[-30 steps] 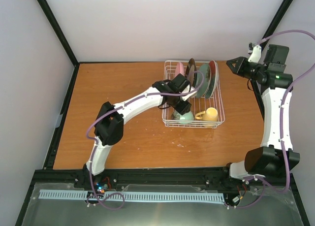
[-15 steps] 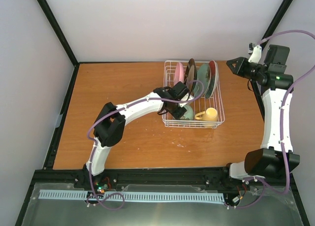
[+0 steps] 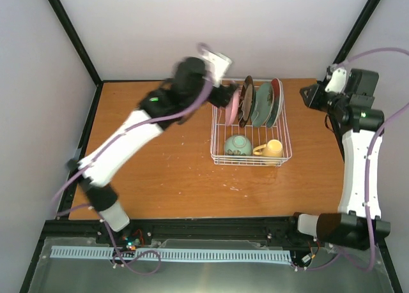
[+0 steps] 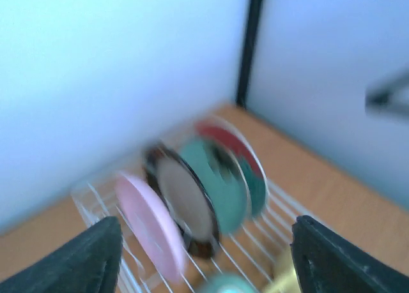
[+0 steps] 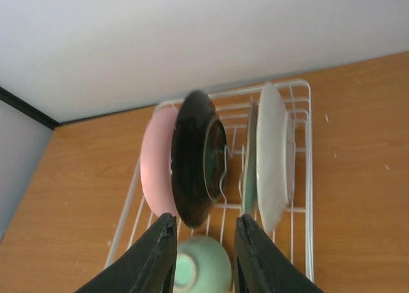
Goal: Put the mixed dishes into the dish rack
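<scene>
The white wire dish rack (image 3: 284, 136) holds four upright plates: pink (image 3: 234, 103), dark (image 3: 246, 96), mint-green (image 3: 262, 105) and red (image 3: 276, 101). In front of them lie the mint-green bowl (image 3: 238, 145) and the cream-yellow mug (image 3: 273, 149). My left gripper (image 3: 223, 95) hovers, blurred, above the rack's back left corner. Its jaws stand wide open and empty (image 4: 204, 267), with the pink plate (image 4: 150, 226) and the dark plate (image 4: 185, 200) below. My right gripper (image 3: 308, 94) hangs right of the rack, slightly open (image 5: 203, 261) and empty.
The rack (image 5: 307, 178) stands at the back, right of the middle, of the wooden table (image 3: 153, 165). Black frame posts (image 3: 73, 37) and pale walls close in the back and sides. The right arm's upright links (image 3: 358, 165) stand along the table's right edge.
My left arm has lifted out of the rack's front left, up and back, leaving the bowl there, and its jaws have opened wide. The right gripper has opened a little.
</scene>
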`<state>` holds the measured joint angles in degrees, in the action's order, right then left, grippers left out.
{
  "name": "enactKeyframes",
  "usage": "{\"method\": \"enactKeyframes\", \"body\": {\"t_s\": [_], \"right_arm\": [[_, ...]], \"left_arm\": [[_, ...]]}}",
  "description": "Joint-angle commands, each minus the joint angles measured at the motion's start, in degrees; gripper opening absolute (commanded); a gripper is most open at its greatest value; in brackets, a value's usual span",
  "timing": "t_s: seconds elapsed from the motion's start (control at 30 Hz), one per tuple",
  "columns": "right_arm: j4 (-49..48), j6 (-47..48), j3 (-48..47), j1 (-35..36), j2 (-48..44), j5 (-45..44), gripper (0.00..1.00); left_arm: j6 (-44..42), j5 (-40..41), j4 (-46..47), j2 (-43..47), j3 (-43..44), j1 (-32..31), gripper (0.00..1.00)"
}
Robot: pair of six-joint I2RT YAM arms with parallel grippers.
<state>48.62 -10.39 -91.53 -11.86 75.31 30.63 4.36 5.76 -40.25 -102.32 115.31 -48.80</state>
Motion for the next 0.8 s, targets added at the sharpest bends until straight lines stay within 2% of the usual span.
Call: {"method": "enactKeyframes", "body": {"t_s": [0.0,0.1,0.27,0.43,0.53,0.77], "right_arm": [[1.06,0.49,9.10,0.25,-7.28,-3.83,0.26],[-1.21,-2.21,16.14,0.24,-11.34,-5.10,0.26],[-5.75,-3.61,25.25,0.18,-17.70,-8.70,0.25],[-8.22,-1.35,29.84,0.23,-24.80,-15.28,0.25],[-8.48,0.75,30.81,0.21,-27.04,-18.87,0.25],[-10.81,4.47,31.70,0.22,-29.23,-24.37,0.26]], "left_arm": [[5.80,3.92,16.95,16.68,-10.67,7.56,0.81],[9.12,1.16,26.53,26.37,-26.07,16.39,0.98],[18.00,-11.06,32.05,34.75,-40.97,30.70,1.00],[26.07,-21.84,38.43,37.34,-52.90,38.00,1.00],[27.76,-26.94,41.68,37.92,-55.50,40.81,1.00],[27.57,-37.01,40.48,36.48,-53.62,50.84,1.00]]}}
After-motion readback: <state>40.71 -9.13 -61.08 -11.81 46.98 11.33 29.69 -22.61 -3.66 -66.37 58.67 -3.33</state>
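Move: The mint bowl just placed in the dish rack sits about 30 cm below the left hand, some 4 cm back and 4 cm to its right. The yellow mug lies level with the bowl and roughly 15 cm to the bowl's right; the pink plate stands about 14 cm ahead of the left hand, 1 cm to its right and 25 cm lower. From the right hand the bowl is some 19 cm left, 3 cm back and 30 cm below. Leftward in a fast, high arc, the empty left hand carries on away from the rack, rising some 14 cm before sinking to just below its starting height about 29 cm farther left; it turns counter-clockwise, its left side rolls down, and its fingers spread fully. Meanwhile the right hand draws back about 9 cm, dips and partly recovers, drifting right and turning clockwise with its opening unchanged. ##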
